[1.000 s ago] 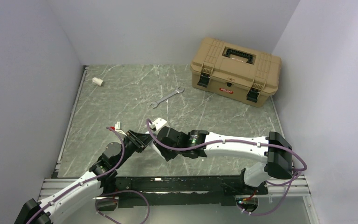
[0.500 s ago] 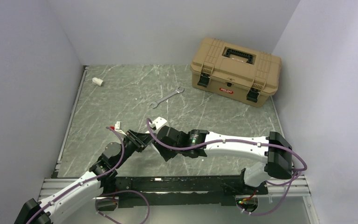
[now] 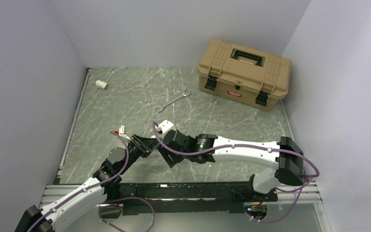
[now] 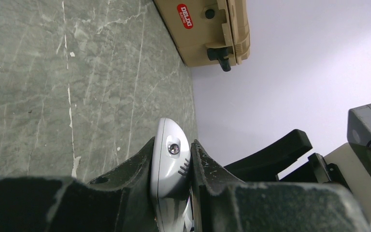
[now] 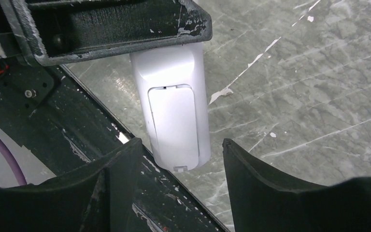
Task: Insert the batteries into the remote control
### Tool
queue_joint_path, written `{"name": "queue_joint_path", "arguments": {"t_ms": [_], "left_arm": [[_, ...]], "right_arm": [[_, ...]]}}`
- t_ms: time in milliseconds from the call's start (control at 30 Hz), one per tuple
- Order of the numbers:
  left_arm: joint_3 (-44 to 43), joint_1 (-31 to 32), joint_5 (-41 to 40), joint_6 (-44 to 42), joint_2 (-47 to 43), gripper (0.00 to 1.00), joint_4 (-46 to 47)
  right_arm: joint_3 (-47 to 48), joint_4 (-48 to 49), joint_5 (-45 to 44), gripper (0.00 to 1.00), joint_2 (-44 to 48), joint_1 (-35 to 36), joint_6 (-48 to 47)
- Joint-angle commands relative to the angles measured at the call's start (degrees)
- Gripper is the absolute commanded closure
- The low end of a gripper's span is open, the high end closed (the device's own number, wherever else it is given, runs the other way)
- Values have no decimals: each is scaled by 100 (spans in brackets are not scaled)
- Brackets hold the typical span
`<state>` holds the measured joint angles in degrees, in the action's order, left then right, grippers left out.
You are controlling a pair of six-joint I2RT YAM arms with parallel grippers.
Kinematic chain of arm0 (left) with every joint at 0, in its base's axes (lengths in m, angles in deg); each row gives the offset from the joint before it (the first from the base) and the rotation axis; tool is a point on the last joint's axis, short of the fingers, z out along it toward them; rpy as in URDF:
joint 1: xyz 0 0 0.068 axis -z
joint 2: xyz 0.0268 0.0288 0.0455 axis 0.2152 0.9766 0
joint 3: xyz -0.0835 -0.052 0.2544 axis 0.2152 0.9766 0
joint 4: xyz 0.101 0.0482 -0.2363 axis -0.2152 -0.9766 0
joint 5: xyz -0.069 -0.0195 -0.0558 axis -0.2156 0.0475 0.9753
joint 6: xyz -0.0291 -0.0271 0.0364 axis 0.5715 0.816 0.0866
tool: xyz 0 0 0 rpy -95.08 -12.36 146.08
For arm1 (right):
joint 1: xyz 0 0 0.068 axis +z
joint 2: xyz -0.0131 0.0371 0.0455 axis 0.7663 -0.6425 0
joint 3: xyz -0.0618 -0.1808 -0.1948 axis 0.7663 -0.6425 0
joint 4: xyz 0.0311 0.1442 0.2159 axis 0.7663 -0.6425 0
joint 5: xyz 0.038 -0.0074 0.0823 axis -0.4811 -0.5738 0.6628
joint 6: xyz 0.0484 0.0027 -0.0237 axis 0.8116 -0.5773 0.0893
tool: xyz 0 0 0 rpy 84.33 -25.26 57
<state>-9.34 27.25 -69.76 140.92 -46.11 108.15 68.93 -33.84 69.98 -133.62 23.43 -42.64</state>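
Note:
The white remote control (image 4: 170, 157) is clamped between the dark fingers of my left gripper (image 4: 172, 144), its rounded end with a small lens sticking out. The right wrist view shows the remote control (image 5: 174, 111) hanging from the left gripper's fingers (image 5: 111, 29), with a closed rectangular cover on its face. My right gripper (image 5: 179, 145) is open; its fingers stand on either side of the remote's lower end without touching it. In the top view both grippers (image 3: 149, 145) meet near the table's front left. The batteries are out of view.
A tan toolbox (image 3: 244, 72) stands closed at the back right. A metal wrench (image 3: 172, 100) lies mid-table. A short white tube stub (image 3: 101, 84) lies at the back left, and the small white tab (image 3: 122, 130) beside the left gripper is the arm's own camera mount. The black base rail (image 3: 188, 191) runs along the near edge.
The right gripper's jaws have spread wider around the remote's end. The left gripper keeps its hold, and both arms have barely shifted.

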Motion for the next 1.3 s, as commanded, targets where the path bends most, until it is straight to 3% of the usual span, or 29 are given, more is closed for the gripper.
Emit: {"name": "queue_joint_path", "arguments": {"t_ms": [0, 200, 467, 667, 967, 1267], "left_arm": [[381, 21, 68, 175, 31, 100, 466], [352, 19, 280, 135, -82, 100, 371], [260, 22, 1028, 180, -183, 100, 368], [173, 22, 1240, 202, -380, 100, 179], [121, 15, 1360, 237, -285, 100, 311], [95, 15, 1390, 243, -263, 100, 373]], "right_arm": [[181, 40, -240, 35, 451, 22, 23], [-344, 467, -234, 27, 1244, -115, -33], [-1337, 1288, 2307, 18, 2274, -1183, 67], [-1907, 1718, 3254, 14, 2611, -1464, 372], [-2433, 2644, 3723, 13, 2479, -1531, 964], [-2480, 2723, 3709, 12, 2211, -1571, 945]]}}
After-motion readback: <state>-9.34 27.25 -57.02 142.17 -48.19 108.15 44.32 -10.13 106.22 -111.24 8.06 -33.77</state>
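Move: The remote control, cover side up and still gripped by the left hand, has its middle about 2 cm ahead of the right hand, 1 cm to its left and 1 cm below. Its battery cover lies some 1 cm ahead, 1 cm left and 2 cm below, and the left gripper's fingertips about 6 cm ahead, 4 cm left and 1 cm above. From the left hand the remote's middle is about 5 cm back, 3 cm right and 1 cm lower. The right hand rises about 6 cm off the covered back of the remote and swings some 5 cm right, its already parted fingers opening wider, then eases back about 4 cm and sinks a little as the wrist rolls some 35 degrees, so that the fingers, steeply down before, point more to the left. The left hand keeps its pinch on the remote's far end and draws it about 4 cm back and to the right, turning it clockwise by 10 to 15 degrees. ##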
